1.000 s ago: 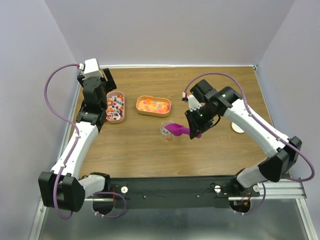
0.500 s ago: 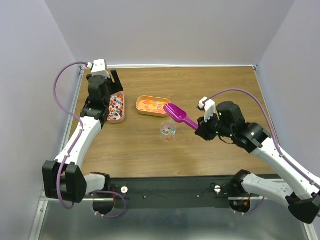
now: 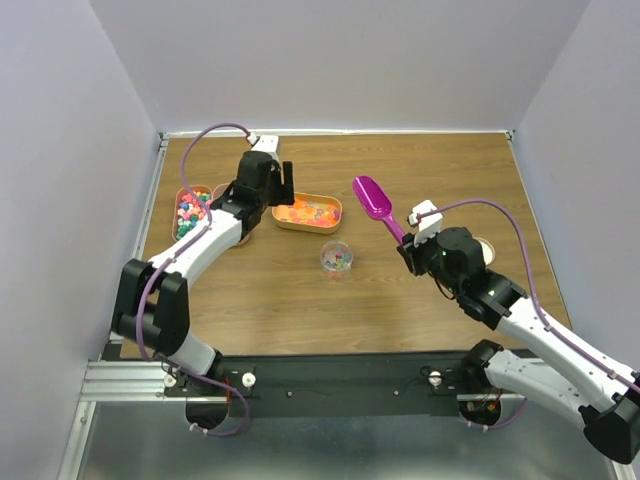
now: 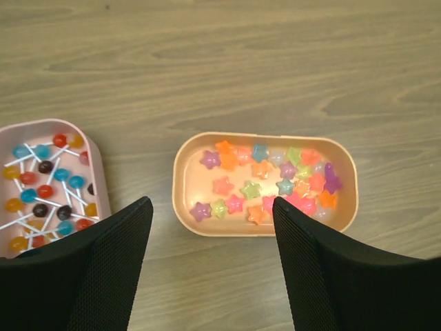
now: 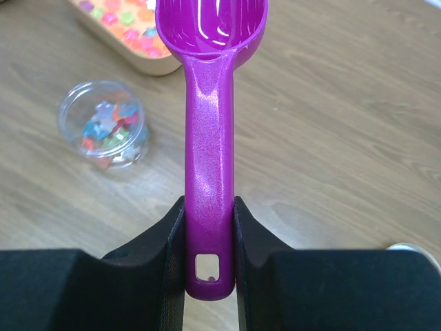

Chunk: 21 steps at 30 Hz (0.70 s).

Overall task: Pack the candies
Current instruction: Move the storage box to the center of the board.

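Star-shaped candies (image 4: 265,181) in several colours fill a peach tray (image 3: 281,213) (image 4: 180,172). More candies lie in a small clear cup (image 3: 336,258) (image 5: 107,124) standing in front of it. My left gripper (image 3: 277,192) (image 4: 210,207) hovers open over the tray's left end, holding nothing. My right gripper (image 3: 409,243) (image 5: 209,207) is shut on the handle of the magenta scoop (image 3: 373,198) (image 5: 209,158), held in the air to the right of the tray and cup. No candy shows in the visible part of the scoop's bowl.
A second tray with lollipops (image 4: 48,179) lies left of the star tray, mostly under my left arm in the top view. A third tray of small candies (image 3: 190,207) sits at the far left edge. A white lid (image 3: 486,250) (image 5: 413,249) lies behind my right wrist.
My left gripper swung right from the lollipop tray to the star tray. My right gripper swung the scoop from over the cup toward the back.
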Motion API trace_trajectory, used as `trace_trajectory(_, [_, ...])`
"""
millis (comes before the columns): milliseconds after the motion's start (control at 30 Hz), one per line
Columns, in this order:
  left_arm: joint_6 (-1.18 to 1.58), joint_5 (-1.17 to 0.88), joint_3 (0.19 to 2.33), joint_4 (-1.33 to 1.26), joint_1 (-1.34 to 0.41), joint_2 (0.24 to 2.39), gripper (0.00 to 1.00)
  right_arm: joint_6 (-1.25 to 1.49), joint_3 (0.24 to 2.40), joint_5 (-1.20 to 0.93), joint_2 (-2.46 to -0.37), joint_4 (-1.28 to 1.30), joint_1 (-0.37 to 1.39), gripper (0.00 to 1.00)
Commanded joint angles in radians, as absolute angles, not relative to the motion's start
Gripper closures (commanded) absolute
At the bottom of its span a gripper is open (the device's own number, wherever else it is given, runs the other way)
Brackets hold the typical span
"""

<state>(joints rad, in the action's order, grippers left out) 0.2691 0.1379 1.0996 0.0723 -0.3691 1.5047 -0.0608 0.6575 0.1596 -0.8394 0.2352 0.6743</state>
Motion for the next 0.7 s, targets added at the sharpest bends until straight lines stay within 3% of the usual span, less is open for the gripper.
trace_trajectory(0, [0.276,0.193,1.208,0.213,-0.376,1.626,0.24,-0.052,0.623,0.267,-0.811,0.098,0.68,0.99])
trace_trajectory(467, [0.255,0.282,1.417,0.357,-0.33,1.92,0.33,-0.051,0.62,0.158,-0.81,0.08,0.68,0.99])
trace_trajectory(667, [0.253,0.229,1.463,0.385,-0.328,1.994,0.51,-0.051,0.62,0.147,-0.815,0.08,0.68,0.99])
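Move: The storage box with the star candies lies under the left hand, its middle about 4 cm ahead, 6 cm to the right and 15 cm below. The lollipop box is about 13 cm to this hand's left and 4 cm ahead. The clear jar stands some 8 cm back and 13 cm to the hand's right, both about 15 cm below. From the right hand, the star-candy box is roughly 20 cm ahead, 22 cm left and 15 cm below. Downward, the left hand sinks about 11 cm to the left end of the star-candy box, also easing some 4 cm forward and, late on, slightly left. Its fingers tip down about 20 degrees and partly close until they straddle the near-left rim from above; no contact can be seen. The right hand keeps its grip on the purple scoop and rises slightly. ##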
